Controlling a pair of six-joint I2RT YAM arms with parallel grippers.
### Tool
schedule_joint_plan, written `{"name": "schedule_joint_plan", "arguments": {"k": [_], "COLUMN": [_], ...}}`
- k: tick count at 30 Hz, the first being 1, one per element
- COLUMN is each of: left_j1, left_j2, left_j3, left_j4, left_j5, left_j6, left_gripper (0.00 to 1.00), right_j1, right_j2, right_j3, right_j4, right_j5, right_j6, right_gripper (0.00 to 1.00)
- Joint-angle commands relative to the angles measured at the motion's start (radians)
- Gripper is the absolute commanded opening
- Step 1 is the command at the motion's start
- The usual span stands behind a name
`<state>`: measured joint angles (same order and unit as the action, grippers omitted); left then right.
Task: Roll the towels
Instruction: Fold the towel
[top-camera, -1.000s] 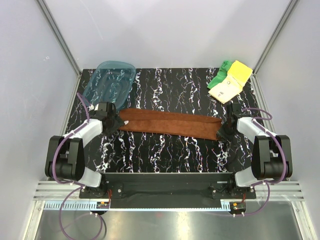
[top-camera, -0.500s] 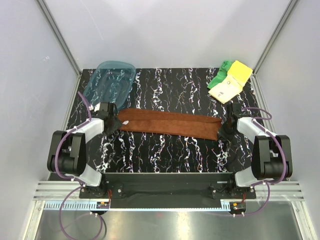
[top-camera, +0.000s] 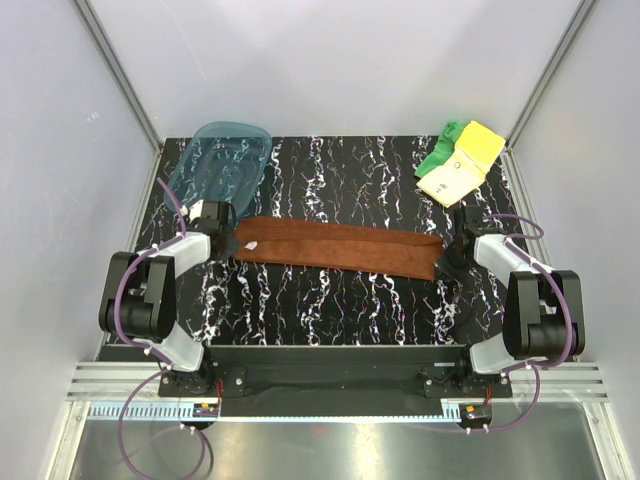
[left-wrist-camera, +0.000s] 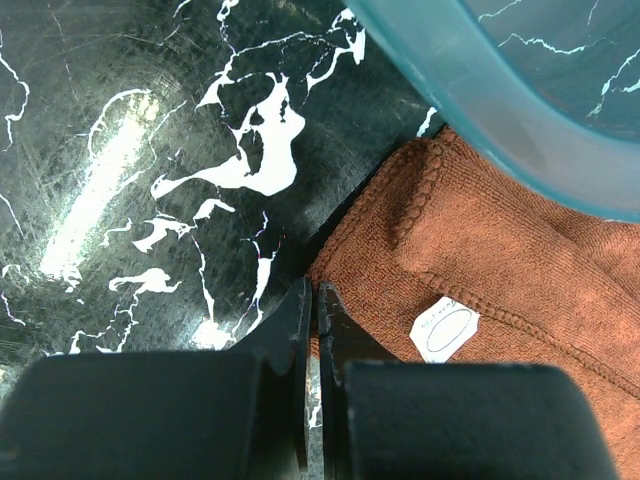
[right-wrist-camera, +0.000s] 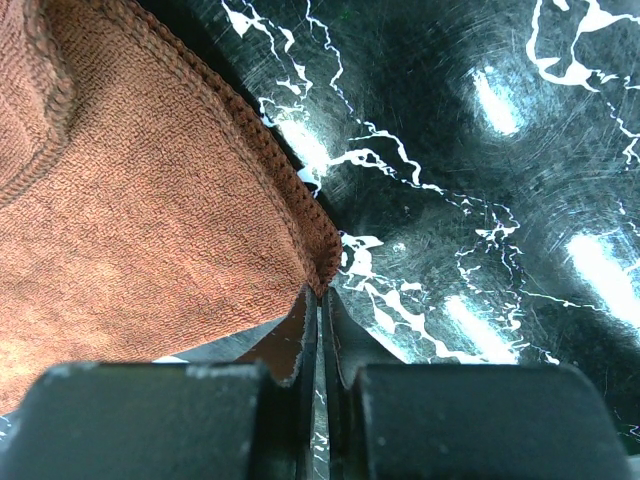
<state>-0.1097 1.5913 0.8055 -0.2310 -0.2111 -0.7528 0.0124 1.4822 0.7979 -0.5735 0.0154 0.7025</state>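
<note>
The rust-brown towel (top-camera: 340, 247) lies folded into a long strip across the middle of the table. My left gripper (top-camera: 228, 240) is at its left end, and in the left wrist view the gripper (left-wrist-camera: 312, 295) is shut, pinching the towel's (left-wrist-camera: 520, 270) near corner beside a white label (left-wrist-camera: 445, 328). My right gripper (top-camera: 452, 252) is at the strip's right end; in the right wrist view it (right-wrist-camera: 320, 295) is shut on the towel's (right-wrist-camera: 130, 200) hemmed corner. The pale yellow towel (top-camera: 455, 172) and the green towel (top-camera: 440, 150) lie bunched together at the back right.
A translucent teal tray (top-camera: 218, 165) sits at the back left, its rim (left-wrist-camera: 500, 80) overhanging the brown towel's left end. Grey walls with metal rails enclose the black marbled table (top-camera: 330, 300).
Both grippers have closed onto the ends of the brown towel. The left arm has drawn slightly back and to the left. The towel itself has hardly moved.
</note>
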Motion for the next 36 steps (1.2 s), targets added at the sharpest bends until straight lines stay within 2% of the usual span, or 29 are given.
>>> {"name": "schedule_joint_plan", "arguments": {"k": [1,5,16,23,29,36], "left_j1": [0.004,0.004,0.004,0.004,0.004,0.004], "left_j2": [0.029,-0.002,-0.281,-0.412,-0.393,-0.266], "left_j3": [0.009,-0.011,-0.016,0.115,0.251,0.417], "left_j4": [-0.011,-0.024,-0.215,-0.370,-0.439,-0.444], "left_j5": [-0.022,-0.011,0.006,-0.002,0.010,0.058], "left_j6": [0.010,0.018,0.023,0.036,0.055,0.063], "left_gripper": [0.00,0.00,0.00,0.00,0.00,0.00], "right_j1": [-0.006,-0.006,-0.006,-0.008,-0.006,-0.042], "right_j2": [-0.031,-0.054,-0.263,-0.319,-0.252,-0.122], "right_j3": [0.004,0.009,0.112,0.244,0.386,0.570], "right_j4": [-0.014,-0.026,-0.184,-0.275,-0.295,-0.310], "right_j5": [0.020,0.018,0.069,0.078,0.069,0.055], "right_j6": [-0.018,-0.021,-0.052,-0.072,-0.090,-0.112], "right_gripper": [0.00,0.00,0.00,0.00,0.00,0.00]}}
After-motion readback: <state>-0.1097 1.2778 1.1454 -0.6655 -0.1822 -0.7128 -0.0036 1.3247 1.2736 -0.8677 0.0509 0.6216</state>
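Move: Right of the left hand by about 26 cm and 2 cm ahead lies the middle of the folded brown towel, held at its left edge; its white tag is about 4 cm right and 2 cm ahead, and the blue tray's middle some 21 cm ahead, 4 cm left. From the right hand, which pinches the near right corner, the towel's middle is roughly 24 cm left and 7 cm ahead; the yellow towel sits about 28 cm ahead, 6 cm right. All lie about level with the fingertips. Lifting together, both closed grippers keep their pinch on the towel's two ends and raise it about 17 cm off the table. The left hand first draws back about 4 cm, then comes forward again to where it was; the right works some 6 cm forward, mostly late in the rise. Both wrists tip their fingers forward, the right by nearly 20 degrees, the left less. ##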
